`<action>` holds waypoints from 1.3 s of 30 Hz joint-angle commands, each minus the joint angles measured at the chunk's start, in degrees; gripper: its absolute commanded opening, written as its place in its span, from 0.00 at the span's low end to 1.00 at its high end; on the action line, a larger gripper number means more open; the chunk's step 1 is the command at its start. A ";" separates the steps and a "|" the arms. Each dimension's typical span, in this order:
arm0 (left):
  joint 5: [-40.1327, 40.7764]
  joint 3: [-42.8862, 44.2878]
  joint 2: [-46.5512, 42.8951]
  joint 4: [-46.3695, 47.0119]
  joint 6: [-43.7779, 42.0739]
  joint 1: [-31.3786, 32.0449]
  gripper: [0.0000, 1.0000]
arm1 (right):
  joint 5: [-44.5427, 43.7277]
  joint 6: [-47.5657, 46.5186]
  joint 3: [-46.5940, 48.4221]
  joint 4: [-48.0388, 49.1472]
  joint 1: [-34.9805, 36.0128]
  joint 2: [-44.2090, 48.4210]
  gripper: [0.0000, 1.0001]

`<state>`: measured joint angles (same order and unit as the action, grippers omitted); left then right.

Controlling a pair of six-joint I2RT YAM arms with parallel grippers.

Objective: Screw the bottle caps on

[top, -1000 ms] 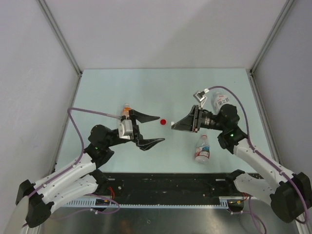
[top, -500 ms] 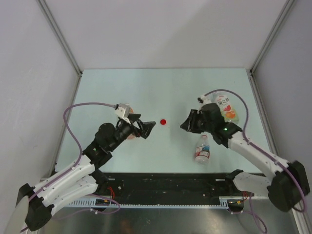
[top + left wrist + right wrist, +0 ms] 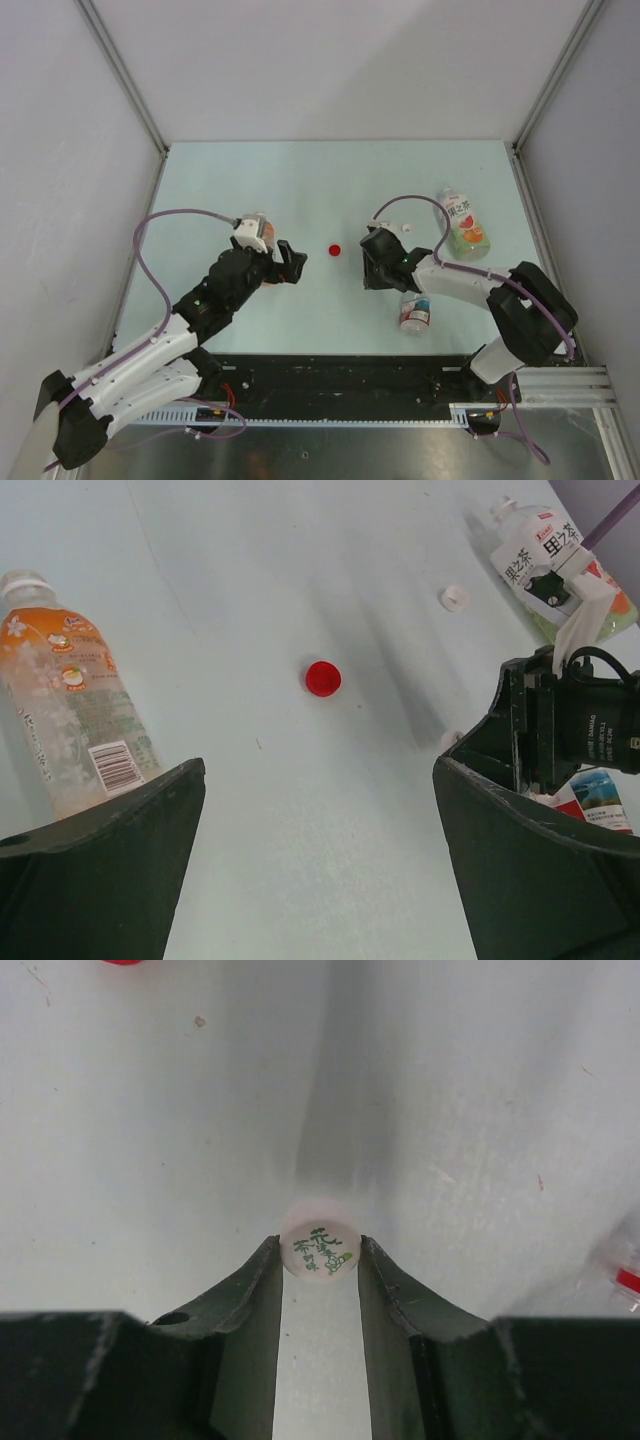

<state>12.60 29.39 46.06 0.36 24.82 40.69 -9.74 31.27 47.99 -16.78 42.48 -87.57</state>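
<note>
My right gripper (image 3: pixel 319 1249) is shut on a white bottle cap with green print (image 3: pixel 320 1234), held at the fingertips just above the table. It shows in the top view (image 3: pixel 372 266) right of the red cap (image 3: pixel 335 249). My left gripper (image 3: pixel 318 775) stands wide open with nothing between its fingers; the red cap (image 3: pixel 323 678) lies ahead of it. The bottle with orange liquid (image 3: pixel 70 700) lies to its left. Another white cap (image 3: pixel 454 598) rests near the white-labelled bottle with dark print (image 3: pixel 462 222). The red-and-white-labelled bottle (image 3: pixel 414 310) lies near the front.
The pale green table (image 3: pixel 330 180) is walled by grey panels at the back and both sides. A black rail (image 3: pixel 340 375) runs along the near edge. Purple cables loop over both arms.
Both wrists have tipped down toward the table. The left jaws opened fully. The right gripper moved down and slightly right, still holding the white cap.
</note>
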 commanded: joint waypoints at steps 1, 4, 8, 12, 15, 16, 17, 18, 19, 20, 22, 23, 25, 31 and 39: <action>3.37 0.70 -1.25 0.03 1.44 -0.35 1.00 | -6.27 -1.16 3.72 1.37 2.41 -2.81 0.28; 5.25 1.41 -1.20 -2.25 2.40 -0.37 0.99 | -7.53 -1.25 4.65 0.64 3.22 -5.13 0.31; 6.55 2.47 -1.33 -4.58 2.72 -0.36 0.99 | -7.84 -0.83 5.77 -0.39 3.47 -7.24 0.37; 8.15 2.95 -1.68 -6.11 3.35 -0.35 0.99 | -8.13 -1.43 6.47 -0.96 3.51 -7.79 0.46; 8.81 3.22 -1.90 -6.85 3.94 -0.34 0.99 | -9.59 -1.81 7.24 -1.98 3.61 -7.33 0.58; 9.00 3.31 -1.88 -7.03 3.93 -0.34 1.00 | -10.03 -1.95 7.49 -2.22 3.59 -6.95 0.61; 9.10 3.35 -1.91 -7.21 3.93 -0.34 1.00 | -10.21 -2.24 7.74 -2.44 3.58 -6.53 0.65; 9.15 3.42 -1.97 -7.39 3.84 -0.39 0.99 | -10.34 -2.69 8.05 -2.50 3.58 -5.98 0.68; 9.17 3.41 -2.09 -7.57 3.79 -0.37 0.99 | -10.37 -3.35 8.46 -2.53 3.62 -5.35 0.71; 9.14 3.45 -2.37 -7.70 3.68 -0.36 0.99 | -10.69 -4.13 8.89 -2.81 3.60 -4.63 0.73; 8.74 3.52 -2.95 -7.84 3.27 -0.35 0.99 | -12.38 -5.69 10.24 -3.52 3.47 -2.85 0.80; 8.49 3.55 -3.24 -7.88 3.11 -0.35 1.00 | -13.40 -7.01 11.01 -3.83 3.26 -1.76 0.89; 8.03 3.61 -3.78 -7.95 3.30 -0.37 0.99 | -16.26 -10.15 12.55 -3.43 2.35 0.35 0.97; 5.69 4.01 -3.88 -8.09 3.20 -0.35 1.00 | -17.72 -26.07 17.19 -0.91 -8.16 4.00 0.99; 5.75 4.24 -3.59 -8.42 2.41 -0.39 0.99 | -14.22 -49.06 29.13 -6.96 -23.29 -7.63 0.99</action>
<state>18.79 30.98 42.85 -8.29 27.51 40.69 -21.87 -2.63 71.44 -19.46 22.33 -88.73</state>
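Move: The right hand holds the white cap about 3 cm over the table; the table spot where it goes lies some 2 cm below, 1 cm ahead and 1 cm left. The red cap is about 9 cm ahead and 9 cm left, the second white cap 15 cm ahead and 11 cm right, the tea bottle 17 cm ahead and 25 cm right, the water bottle 6 cm back and 11 cm right. From the left hand the table spot lies roughly 17 cm right, 2 cm ahead and 17 cm down. The right hand eases the already held white cap down a couple of centimetres and slightly left and forward onto the table, opens its fingers wide to let go, then speeds off forward, up and to the right, about 15 cm each way, out past the second white cap and towards the tea bottle's side, its fingertips swinging up some 25 degrees. Meanwhile the empty left hand, staying wide open, drifts about 2.5 cm left, away from the cap, and turns slightly counter-clockwise, dipping a little and then partly rising again. ##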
